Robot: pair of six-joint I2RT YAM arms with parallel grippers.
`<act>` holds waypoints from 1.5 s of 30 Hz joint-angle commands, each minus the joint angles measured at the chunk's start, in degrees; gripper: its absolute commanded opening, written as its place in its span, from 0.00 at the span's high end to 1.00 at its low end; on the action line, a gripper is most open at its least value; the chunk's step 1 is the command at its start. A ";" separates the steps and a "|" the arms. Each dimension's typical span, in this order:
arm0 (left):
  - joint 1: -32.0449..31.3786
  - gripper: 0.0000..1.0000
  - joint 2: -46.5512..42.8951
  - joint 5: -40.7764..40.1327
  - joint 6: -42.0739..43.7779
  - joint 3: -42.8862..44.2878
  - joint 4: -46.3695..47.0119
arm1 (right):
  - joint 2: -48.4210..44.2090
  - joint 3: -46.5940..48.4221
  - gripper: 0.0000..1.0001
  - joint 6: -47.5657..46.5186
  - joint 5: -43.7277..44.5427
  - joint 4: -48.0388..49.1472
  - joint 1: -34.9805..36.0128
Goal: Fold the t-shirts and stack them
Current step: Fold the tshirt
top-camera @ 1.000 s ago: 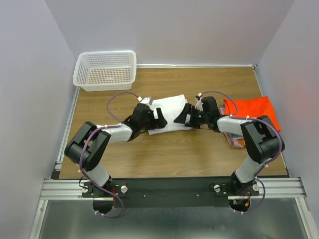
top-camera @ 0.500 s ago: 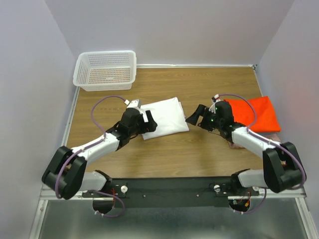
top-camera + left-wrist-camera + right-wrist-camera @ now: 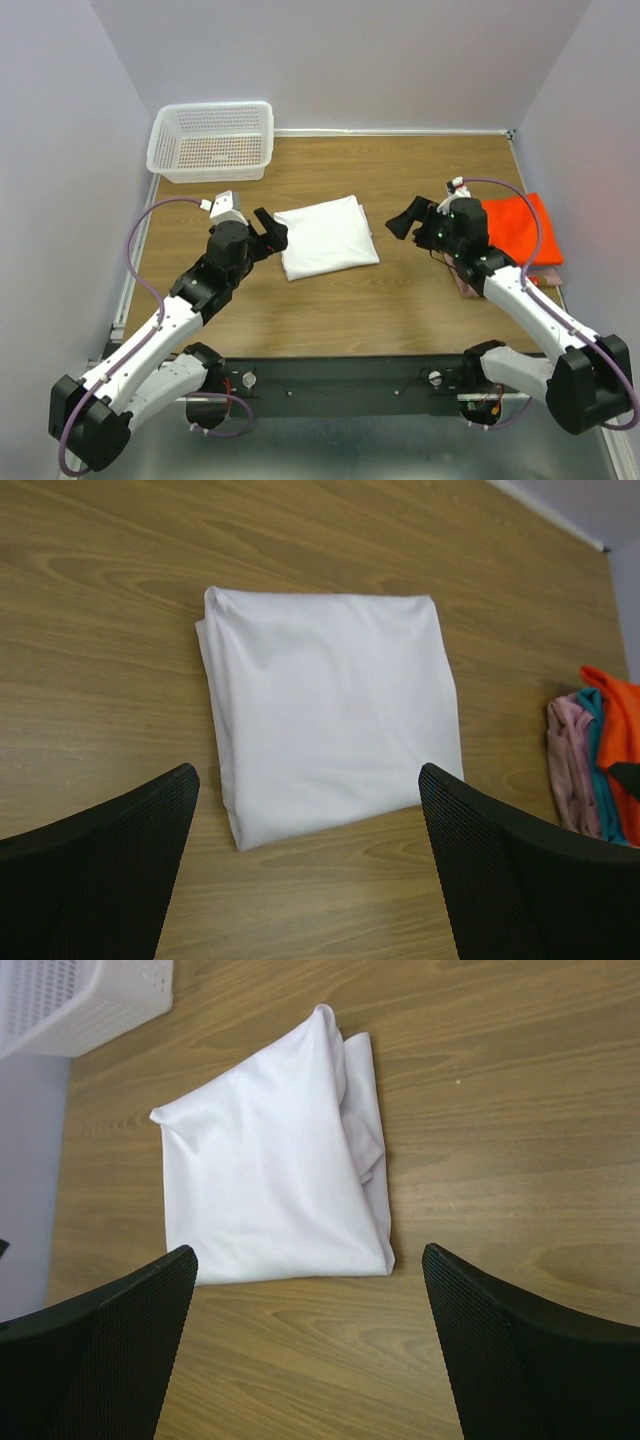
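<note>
A white t-shirt [image 3: 325, 236] lies folded into a rectangle on the wooden table, mid-centre. My left gripper [image 3: 268, 233] hovers just left of it, open and empty. In the left wrist view the white t-shirt [image 3: 330, 710] fills the space ahead of the spread fingers [image 3: 120, 850]. My right gripper [image 3: 411, 223] hangs open and empty to the shirt's right. The right wrist view shows the white t-shirt [image 3: 270, 1190] with loose folds along its right side. An orange-red t-shirt [image 3: 515, 228] tops a stack at the right edge, with pink [image 3: 565, 770] and teal [image 3: 592, 780] layers below.
A white mesh basket [image 3: 212, 140] stands at the back left corner of the table, and its corner [image 3: 80, 1000] shows in the right wrist view. Walls close in the table on the left, back and right.
Both grippers have drawn back from the white t-shirt, the left one leftward and the right one rightward. The shirt now lies flat and free between them.
</note>
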 commanded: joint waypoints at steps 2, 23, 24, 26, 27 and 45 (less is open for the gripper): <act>0.28 0.02 -2.36 -8.59 -2.81 1.94 -3.62 | 5.78 5.61 0.00 -5.50 -0.51 -3.20 -0.35; 0.46 0.02 3.97 -10.18 -2.81 -0.35 -1.95 | 35.65 24.68 0.00 -18.86 3.79 -10.67 1.41; 0.54 0.02 3.88 -10.27 -2.89 -0.52 -1.78 | 36.54 25.82 0.00 -19.91 3.88 -11.02 1.49; 0.55 0.02 4.06 -10.45 -2.90 -0.70 -1.60 | 39.08 26.88 0.00 -20.18 4.50 -11.29 1.84; 0.55 0.02 4.14 -10.53 -2.90 -0.78 -1.60 | 40.14 27.32 0.00 -20.36 4.59 -11.38 1.85; 0.90 0.02 6.69 -9.83 -1.58 -0.61 -0.99 | 43.67 33.12 0.03 -16.85 10.46 -13.22 5.71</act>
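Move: The folded white t-shirt has its middle about 14 cm left and 2 cm ahead of the right hand, some 14 cm below. The far end of its right edge, where this hand goes, is roughly 9 cm ahead, 6 cm left and 13 cm down. The coloured shirt stack sits about 27 cm to the hand's right, 1 cm ahead and 12 cm lower. For the left hand, the white shirt's middle is some 4 cm ahead, 7 cm right and 16 cm down. Bring the open right gripper down about 12 cm and forward 8 cm to the far part of the t-shirt's right edge, rolling its left side down some 25 degrees and tipping the fingers downward; once low, slide left so the left finger meets the edge. Keep the left gripper open, easing down 4 cm overall and slightly left. ##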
